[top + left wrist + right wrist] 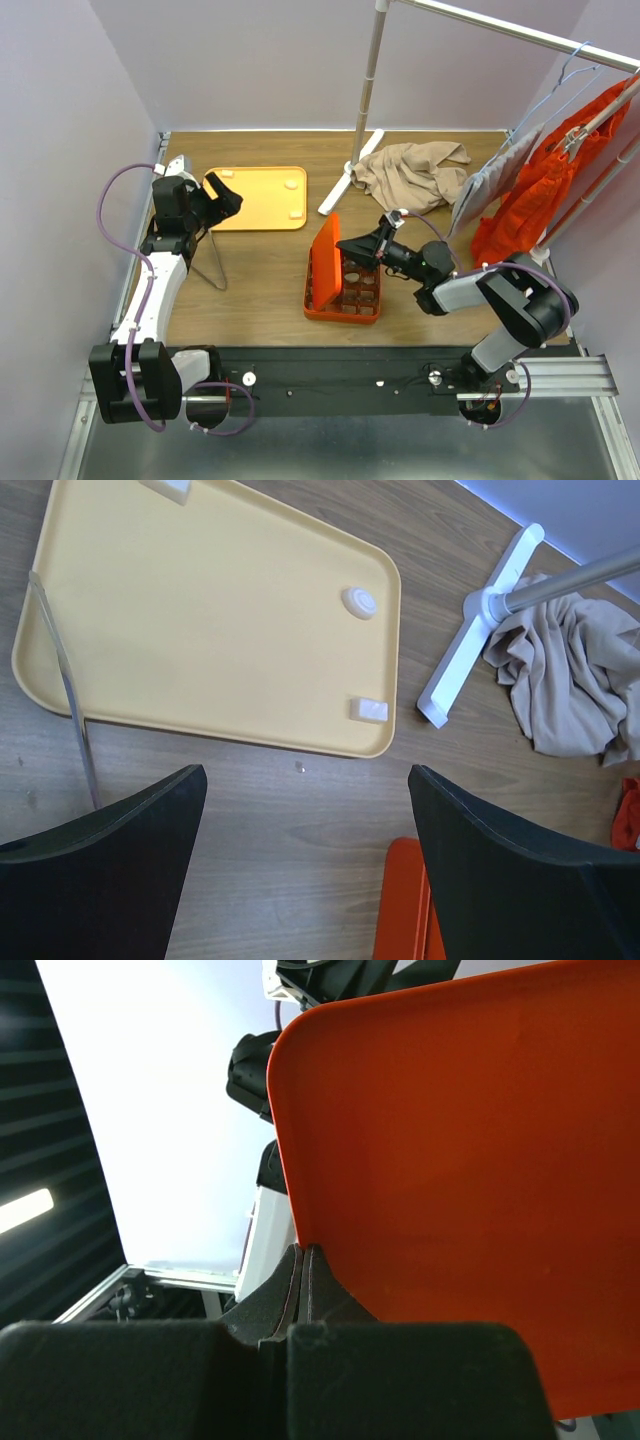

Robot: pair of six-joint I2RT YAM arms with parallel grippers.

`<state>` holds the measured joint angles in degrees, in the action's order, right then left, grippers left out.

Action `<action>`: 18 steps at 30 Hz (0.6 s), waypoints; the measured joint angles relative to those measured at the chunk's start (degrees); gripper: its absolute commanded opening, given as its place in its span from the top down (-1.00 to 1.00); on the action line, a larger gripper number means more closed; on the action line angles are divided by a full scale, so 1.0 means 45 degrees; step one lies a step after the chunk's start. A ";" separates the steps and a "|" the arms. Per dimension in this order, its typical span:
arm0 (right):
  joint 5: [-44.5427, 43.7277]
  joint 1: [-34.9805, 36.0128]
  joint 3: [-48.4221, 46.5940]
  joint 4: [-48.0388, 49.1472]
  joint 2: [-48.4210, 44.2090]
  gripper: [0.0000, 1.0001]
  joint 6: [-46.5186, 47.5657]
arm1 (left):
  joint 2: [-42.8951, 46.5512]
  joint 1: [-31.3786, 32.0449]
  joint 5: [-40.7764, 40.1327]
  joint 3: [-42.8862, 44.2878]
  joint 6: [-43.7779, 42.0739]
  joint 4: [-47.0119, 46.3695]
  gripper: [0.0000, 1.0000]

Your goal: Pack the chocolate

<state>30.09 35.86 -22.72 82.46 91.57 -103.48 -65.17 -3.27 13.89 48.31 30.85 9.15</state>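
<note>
Three cream-white pieces of chocolate (360,601) lie on the flat yellow-orange tray (255,205), one round, one a small block (368,709), one at the far edge (165,488). My left gripper (307,772) hangs open above the wood just off the tray's near edge, nothing between its fingers. The orange gridded box (345,295) stands mid-table with its lid (325,262) upright; brown lumps (353,279) sit in several cells. My right gripper (347,245) is shut, its fingertips (305,1260) against the lid's (460,1180) edge.
A thin bent metal wire (207,262) stands beside the tray's left end. The clothes rack's white foot (348,175) and pole rise behind the box, with a beige cloth (415,172) heaped next to it. Grey and orange garments (525,205) hang at the right.
</note>
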 measured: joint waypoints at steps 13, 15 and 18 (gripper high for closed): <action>-0.0068 -0.0559 0.1195 0.0588 -0.0350 -0.23 -0.0010 | -0.0481 0.0000 0.0291 0.0000 0.0000 -0.0005 -0.84; -0.0034 -0.0675 0.1511 0.0471 -0.0374 -0.53 0.0112 | -0.0529 0.0005 0.0301 0.0000 -0.0005 -0.0005 -0.84; 0.0107 -0.0899 0.2200 -0.0219 -0.0418 -0.76 0.0350 | -0.0622 0.0005 0.0306 0.0000 -0.0015 -0.0005 -0.84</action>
<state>30.57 31.81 -12.82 81.47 89.69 -101.91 -67.96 -3.25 15.27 48.31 30.79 9.13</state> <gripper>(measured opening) 0.742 0.918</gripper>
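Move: Just below the shut right fingers, which still hold the middle of the raised lid's upper edge, lies the chocolate box, its middle about 17 cm down, 2 cm to the right and 1 cm back. The leaning lid's middle is some 3 cm left of that hand, 1 cm back and 8 cm down. The yellow tray lies roughly 22 cm ahead and 21 cm left. From the idle left hand, the box is about 23 cm right, 15 cm back and 15 cm below. Easing to the right and slightly down at first, the right hand brings the lid's pinched edge over the box. The fingers then spread wide around that edge, letting it go, as the hand drops quickly; in all it sinks about 5 cm and goes some 3 cm right, its wrist tilting only slightly. ##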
